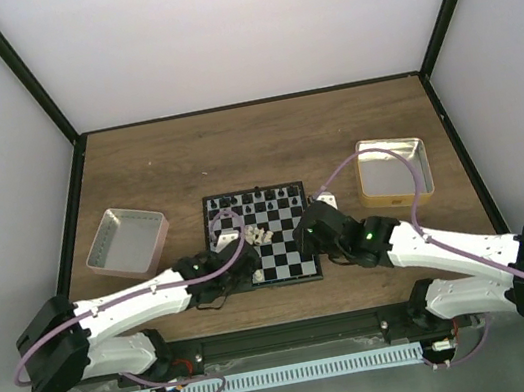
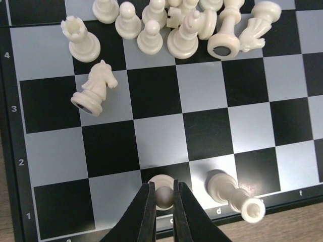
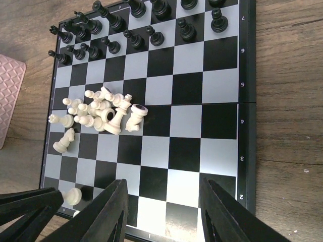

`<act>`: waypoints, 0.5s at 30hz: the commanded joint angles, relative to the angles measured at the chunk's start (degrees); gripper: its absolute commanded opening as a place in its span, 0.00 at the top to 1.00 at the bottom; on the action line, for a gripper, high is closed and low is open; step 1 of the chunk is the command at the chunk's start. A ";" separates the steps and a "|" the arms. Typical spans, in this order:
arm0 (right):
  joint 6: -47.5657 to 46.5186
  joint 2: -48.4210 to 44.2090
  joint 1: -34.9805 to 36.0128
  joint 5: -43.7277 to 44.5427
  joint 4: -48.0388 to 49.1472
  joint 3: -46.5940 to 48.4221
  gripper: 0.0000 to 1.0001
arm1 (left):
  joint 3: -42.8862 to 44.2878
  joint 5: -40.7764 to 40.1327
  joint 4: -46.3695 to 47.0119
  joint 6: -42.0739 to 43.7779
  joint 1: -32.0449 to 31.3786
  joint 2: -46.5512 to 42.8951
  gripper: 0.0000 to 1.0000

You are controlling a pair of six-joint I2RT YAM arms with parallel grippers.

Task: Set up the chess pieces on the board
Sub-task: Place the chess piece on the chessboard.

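Observation:
The board (image 1: 287, 252) lies between the two arms. Black chess pieces (image 3: 136, 30) stand in two rows along its far edge. Cream-white pieces (image 3: 101, 111) lie heaped near the middle left. My left gripper (image 2: 162, 199) is shut on a round-topped white piece (image 2: 162, 181) that stands on the c1 square. Next to it, another white piece (image 2: 224, 187) stands on d1. A white knight (image 2: 93, 89) lies on its side, and a white rook (image 2: 81, 39) stands beside the heap (image 2: 176, 25). My right gripper (image 3: 162, 185) hangs open over the board's near right squares, with nothing between its fingers.
A pale pink-sided tin tray (image 1: 128, 242) sits left of the board, and its corner (image 3: 10, 96) shows in the right wrist view. A gold-rimmed square tin (image 1: 395, 172) sits at the right. Bare wooden table (image 1: 262, 140) lies beyond the board.

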 commanded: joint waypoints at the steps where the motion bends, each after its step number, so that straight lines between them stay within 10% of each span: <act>1: 0.14 -0.03 -0.52 0.82 0.75 -0.21 0.59 | -0.55 -0.91 4.09 -0.52 -0.24 1.88 0.91; 7: -0.08 0.25 -0.47 0.74 0.68 0.06 0.59 | 1.99 -0.42 1.09 -0.80 -0.19 2.12 0.61; 15: -0.03 0.61 -0.48 0.70 1.28 0.02 0.58 | 4.29 1.69 -2.21 -2.62 1.83 0.18 0.58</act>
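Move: The white chess piece is already in the left fingers, right over its square, c1 on the near row; the board there is about 4 cm below the left hand. Another white piece stands on d1, some 3 cm right and 1 cm back; a fallen knight lies 5 cm ahead and 3 cm left. The white pile is about 9 cm ahead and 4 cm right. From the right hand, c1 lies roughly 12 cm left, 4 cm back and 10 cm below. Lower the left gripper just under 1 cm to set the held white piece down on c1, beside the one on d1. Open the fingers to nearly half their range to let go, then begin lifting clear by about 1.5 cm, keeping the wrist's tilt. ##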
